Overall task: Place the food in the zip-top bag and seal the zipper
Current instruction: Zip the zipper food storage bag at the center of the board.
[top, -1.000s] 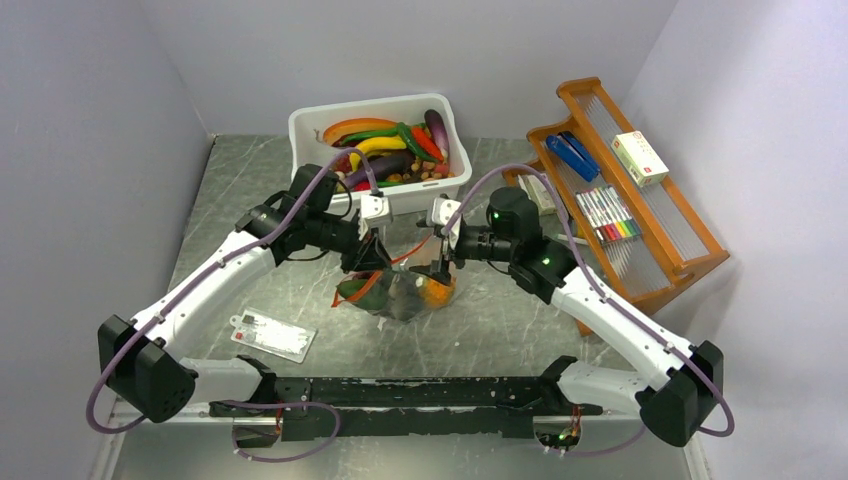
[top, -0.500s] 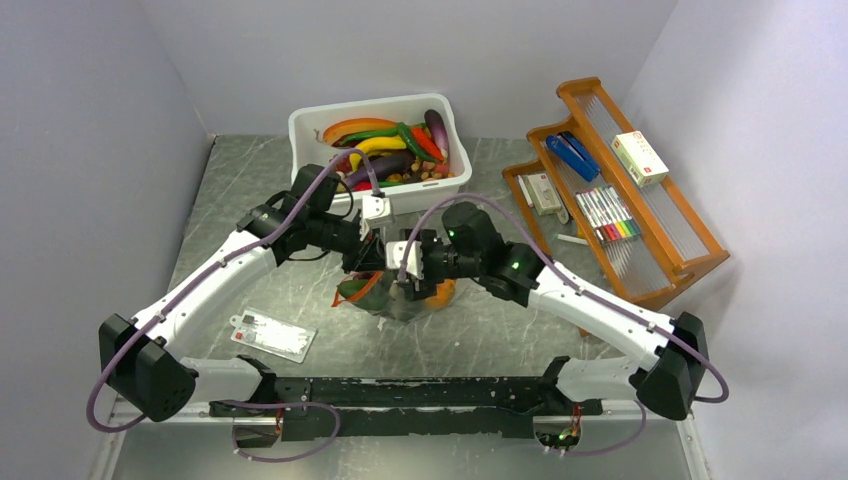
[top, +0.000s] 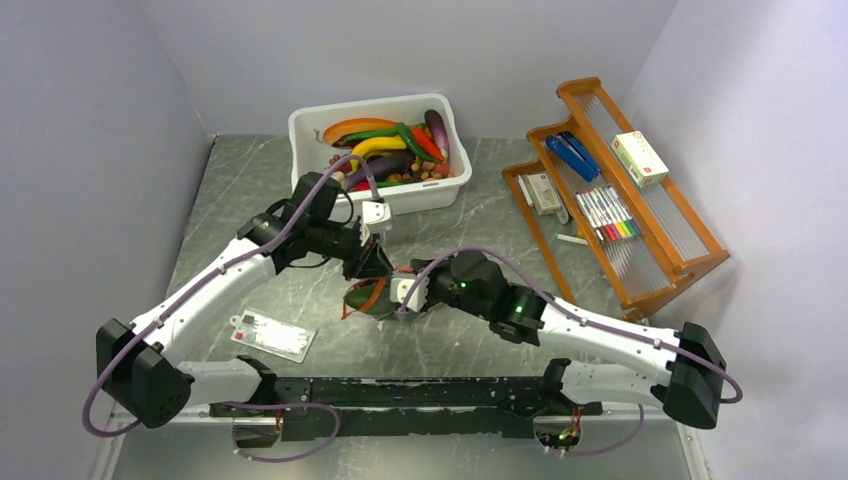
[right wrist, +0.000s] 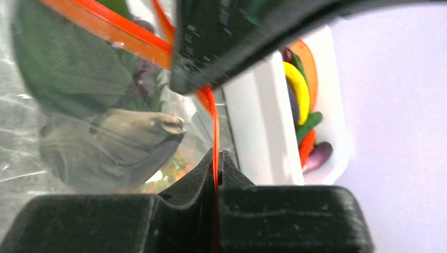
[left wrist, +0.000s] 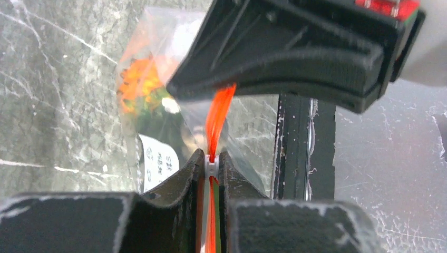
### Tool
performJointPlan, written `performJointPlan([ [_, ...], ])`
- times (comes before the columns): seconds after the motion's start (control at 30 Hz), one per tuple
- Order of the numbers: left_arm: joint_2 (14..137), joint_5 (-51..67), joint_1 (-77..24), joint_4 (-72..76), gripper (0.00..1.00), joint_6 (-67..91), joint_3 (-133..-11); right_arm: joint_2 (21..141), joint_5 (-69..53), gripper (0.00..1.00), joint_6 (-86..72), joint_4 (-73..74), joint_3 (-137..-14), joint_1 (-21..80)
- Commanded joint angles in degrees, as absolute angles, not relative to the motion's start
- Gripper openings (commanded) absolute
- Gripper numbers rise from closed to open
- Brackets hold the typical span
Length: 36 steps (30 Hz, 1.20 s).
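The clear zip-top bag [top: 362, 300] hangs low over the table centre between both grippers. Inside it I see orange food [left wrist: 139, 87] and a green piece [right wrist: 68, 68]; other pieces are blurred. My left gripper [top: 378, 268] [left wrist: 212, 158] is shut on the orange-red zipper [left wrist: 219, 113], pinching a small white piece on the strip. My right gripper [top: 402, 296] [right wrist: 216, 155] is shut on the same zipper [right wrist: 211, 110] just beside the left one. The two grippers stand nearly tip to tip. The bag's white label [left wrist: 158, 161] faces the left wrist view.
A white tub [top: 310, 125] full of toy vegetables stands at the back. A wooden rack [top: 690, 235] with pens and boxes is at the right. A flat white card [top: 272, 334] lies front left. The black base rail [top: 400, 392] runs along the near edge.
My right arm turned and moved down, and its gripper went from open to shut on the zipper beside the left gripper. The bag shifted slightly right and lower. The left gripper kept its hold.
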State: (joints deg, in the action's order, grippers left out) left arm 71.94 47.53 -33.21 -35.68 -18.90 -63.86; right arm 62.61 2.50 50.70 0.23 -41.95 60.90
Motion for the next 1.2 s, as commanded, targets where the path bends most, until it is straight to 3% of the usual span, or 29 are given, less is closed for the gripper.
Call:
performJointPlan([
  [0.0,67.5,45.4,-33.0,-35.6,0.07,-15.4,-61.8,59.8,15.6,0.00,50.6,-8.8,-40.3,59.0],
  [0.33,63.5,44.4,-33.0,-38.7,0.07,-8.5,-61.2,64.2,19.8,0.00,41.7,-12.6,-40.1,54.0],
  [0.5,62.6,42.1,-33.0,-41.0,0.07,-6.2,-60.7,64.3,14.0,0.00,37.3,-12.2,-41.4,48.9],
  [0.77,63.3,36.6,-32.9,-30.8,0.07,7.3,-64.2,64.5,5.1,0.01,28.4,-8.3,-44.5,48.2],
  [0.8,64.3,37.1,-33.0,-31.2,0.07,7.2,-65.7,63.3,5.3,0.09,26.2,-8.4,-44.2,48.2],
  [0.9,66.4,37.4,-33.0,-31.5,0.07,7.5,-68.1,58.8,5.2,0.58,19.2,-8.5,-43.0,48.0],
  [0.93,66.9,37.0,-33.0,-31.2,0.07,8.1,-68.6,57.8,5.0,0.66,16.8,-7.2,-43.2,47.9],
  [1.03,68.6,36.8,-33.0,-29.6,0.07,11.1,-70.2,56.1,4.8,0.69,9.2,0.2,-45.9,47.9],
  [1.17,70.3,36.6,-33.0,-27.6,0.07,14.3,-71.7,54.4,5.5,0.65,-5.5,4.0,-46.9,48.0],
])
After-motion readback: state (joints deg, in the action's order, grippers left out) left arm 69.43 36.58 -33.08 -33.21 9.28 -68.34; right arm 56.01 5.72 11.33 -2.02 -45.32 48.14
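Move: The right hand already pinches the orange zipper; the slider, clasped in the left fingers, lies about 4 cm to its left, roughly level ahead and in height. From the left hand, the slider is right at the finger pads, the avocado in the bag is some 6 cm back, 4 cm left and 10 cm below, and the white bin's middle is about 25 cm ahead, 2 cm left and 15 cm lower. Pinching the zipper, right pulls 8 cm forward-right, opens and lifts away; left, keeping the slider, rises 4 cm. ##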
